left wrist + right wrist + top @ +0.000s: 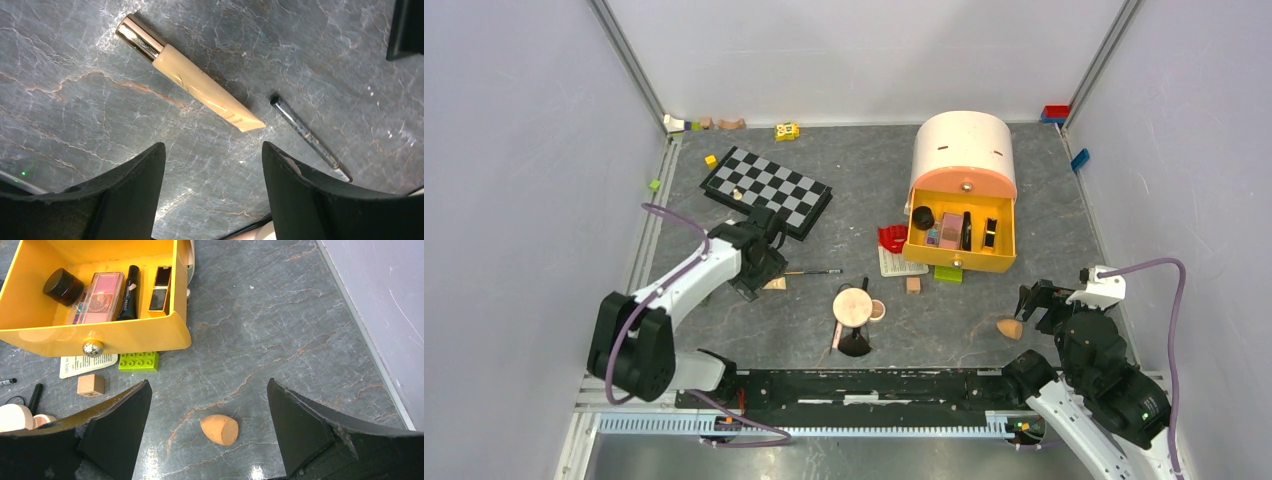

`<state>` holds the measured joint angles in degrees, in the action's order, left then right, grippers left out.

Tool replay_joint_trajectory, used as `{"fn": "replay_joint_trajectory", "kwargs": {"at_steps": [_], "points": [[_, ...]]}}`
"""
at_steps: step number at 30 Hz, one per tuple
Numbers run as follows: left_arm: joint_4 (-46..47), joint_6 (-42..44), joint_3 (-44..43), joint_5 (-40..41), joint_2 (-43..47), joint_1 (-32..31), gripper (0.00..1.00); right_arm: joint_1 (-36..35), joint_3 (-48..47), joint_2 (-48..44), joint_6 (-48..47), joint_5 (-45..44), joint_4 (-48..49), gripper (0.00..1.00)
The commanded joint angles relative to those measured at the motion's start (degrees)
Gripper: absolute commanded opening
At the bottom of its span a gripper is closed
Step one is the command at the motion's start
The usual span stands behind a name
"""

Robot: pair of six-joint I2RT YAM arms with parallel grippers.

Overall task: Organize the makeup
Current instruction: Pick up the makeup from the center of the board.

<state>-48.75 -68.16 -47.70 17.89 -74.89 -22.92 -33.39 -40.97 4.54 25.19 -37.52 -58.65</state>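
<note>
My left gripper [214, 147] hangs open over bare table, nothing between its fingers. Just beyond its tips lie a beige tube with a gold cap [190, 82] and a thin dark liner pencil [310, 137]. My right gripper [209, 385] is open too, its fingers well above the level of the orange teardrop sponge [220, 429], which lies on the table untouched. The open yellow drawer [100, 335] holds a black jar [63, 286], a pink palette [100, 297], a black tube [129, 292] and a black-gold tube [161, 290]. A round peach compact [854, 305] sits at the table's near middle.
The drawer belongs to a white and orange box [964, 150] at the back right. In front of it lie a green block [139, 361], a wooden block [91, 385], a printed card [85, 365] and a red curved piece [892, 238]. A chessboard [766, 190] lies behind the left arm.
</note>
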Motion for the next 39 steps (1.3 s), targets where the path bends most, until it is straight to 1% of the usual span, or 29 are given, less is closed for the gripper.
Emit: {"fn": "replay_joint_trajectory", "kwargs": {"at_steps": [1,4,6,15,21,26,34,36,39], "points": [[-5.5,-7.5,-4.0,-1.4,-4.7,2.3,0.77,-0.4,0.2,-0.8,-0.1,-0.4,1.5,0.93],[-3.6,-9.9,-1.9,-5.1,-5.7,4.5,0.76,-0.4,0.2,-0.9,-0.1,-0.4,1.3,0.92],[-2.4,-11.5,-0.7,-5.5,-5.3,5.4,0.76,-0.4,0.1,-1.0,0.0,-0.4,1.3,0.93],[-0.3,-17.0,1.3,-0.6,-1.4,7.8,0.77,-0.4,0.3,-1.0,-0.2,-0.3,1.5,0.93],[0.1,-17.5,1.1,0.8,-2.7,9.9,0.76,-0.4,0.3,-1.2,-0.2,-0.3,1.5,0.92],[1.4,-17.5,1.3,0.7,-5.2,10.7,0.74,-0.4,0.3,-1.1,-0.2,-0.3,1.5,0.92],[3.2,-17.2,1.1,-0.6,-10.1,11.6,0.64,-0.4,0.3,-1.2,-0.2,-0.4,1.5,0.93],[3.2,-16.9,1.0,-1.0,-11.4,11.9,0.60,-0.4,0.2,-1.2,-0.2,-0.4,1.4,0.92],[3.6,-16.0,1.1,-1.9,-13.1,12.1,0.48,-0.4,0.3,-1.2,-0.1,-0.4,1.5,0.93]]}}
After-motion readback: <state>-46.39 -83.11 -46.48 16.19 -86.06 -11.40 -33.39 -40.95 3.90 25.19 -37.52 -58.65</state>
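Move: The makeup tube I want lies some 3 cm to my left hand's left, about 2 cm ahead and 6 cm below. A thin eyeliner pen lies roughly 7 cm to that hand's right and 3 cm ahead, and the round powder puff about 15 cm right and 3 cm back, both at table height. The chessboard's middle is some 21 cm ahead and 2 cm left. From my right hand the tube is about 56 cm left, 9 cm ahead and 20 cm below. I bring my left hand down and left over the makeup tube, about 4 cm sideways and 5 cm lower in all. On the way I turn the wrist some 25 degrees counter-clockwise so the fingers straddle the tube's body. The descent pauses while I slide left, then I sink again with the fingers partly closing around the tube, not yet shut on it. ##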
